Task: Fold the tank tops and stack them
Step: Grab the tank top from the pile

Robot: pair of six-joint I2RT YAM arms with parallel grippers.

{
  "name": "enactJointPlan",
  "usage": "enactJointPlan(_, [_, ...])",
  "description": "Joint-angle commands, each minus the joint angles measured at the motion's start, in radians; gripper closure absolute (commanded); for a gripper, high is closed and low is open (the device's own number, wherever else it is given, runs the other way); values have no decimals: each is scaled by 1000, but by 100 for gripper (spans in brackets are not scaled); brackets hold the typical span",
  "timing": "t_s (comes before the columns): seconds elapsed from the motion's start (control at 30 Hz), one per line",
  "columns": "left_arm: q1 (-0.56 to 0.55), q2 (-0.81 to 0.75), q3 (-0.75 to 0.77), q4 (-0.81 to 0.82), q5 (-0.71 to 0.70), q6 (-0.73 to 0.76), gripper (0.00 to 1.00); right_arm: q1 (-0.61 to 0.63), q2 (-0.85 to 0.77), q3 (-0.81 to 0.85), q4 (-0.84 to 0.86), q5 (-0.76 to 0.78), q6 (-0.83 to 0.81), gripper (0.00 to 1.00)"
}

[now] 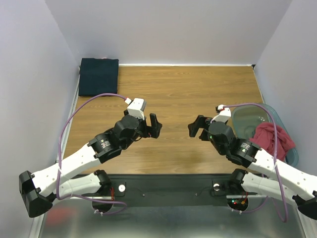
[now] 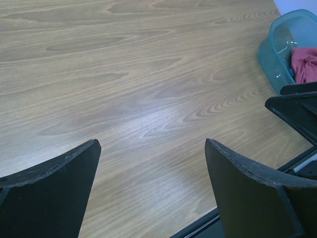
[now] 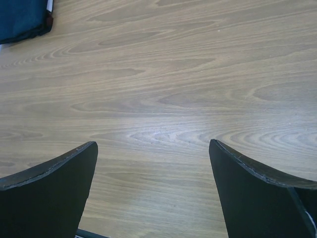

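Observation:
A dark navy tank top (image 1: 98,76) lies folded flat in the far left corner of the table; its corner also shows in the right wrist view (image 3: 22,20). A rose-red tank top (image 1: 271,139) sits crumpled inside the tub at the right, seen too in the left wrist view (image 2: 304,64). My left gripper (image 1: 155,126) (image 2: 152,144) hangs open over bare wood near the table's middle. My right gripper (image 1: 195,128) (image 3: 152,145) faces it, also open, with nothing between its fingers.
A translucent blue-green plastic tub (image 1: 247,118) (image 2: 277,54) stands at the table's right edge. The wooden table (image 1: 183,94) is walled on three sides by white panels. Purple cables loop from both wrists. A black rail runs along the near edge.

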Motion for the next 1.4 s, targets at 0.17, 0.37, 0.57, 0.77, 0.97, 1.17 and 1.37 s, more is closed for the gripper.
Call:
enactJointPlan(0.17, [-6,5,27,38,17,-3,2,-8,-6,-15,15,10,-5,0])
enactJointPlan(0.37, [-6,-1,67,-1,15,-3,1,-8,37,19,0,29,5,0])
enactJointPlan(0.57, [-6,-9,92,-31,69,-9,2,-9,101,89,-150,205,124,0])
enactJointPlan(0.77, [-6,-20,66,3,140,-8,2,-239,205,195,-271,132,166,0])
enactJointPlan(0.97, [-4,-15,78,2,213,17,2,-628,359,339,-296,54,49,0])
enactJointPlan(1.17, [-6,-15,100,-18,261,28,1,-1029,423,392,-308,56,-35,0])
enactJointPlan(1.37, [-6,-9,98,-52,282,55,2,-1287,494,313,-296,-12,-9,0])
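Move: The red tank top lies in the tub some 34 cm to the right of the right hand, about 3 cm back and 17 cm below it. The tub's middle is roughly 4 cm to the left of the tank top and 4 cm farther out, and the right side wall stands some 9 cm to the right of the tank top, level with it. From the left hand the tank top is about 54 cm to the right, 2 cm back, 22 cm down. Swing the open right gripper about 35 cm to the right to bring it over the tub and tank top, sinking a little at first, arcing forward some 8 cm on the way and coming back about half of that. Turn it clockwise some 70 degrees and tip the fingers farther down, keeping them wide open. Ease the open left gripper a few centimetres back and right, turning slightly clockwise. ##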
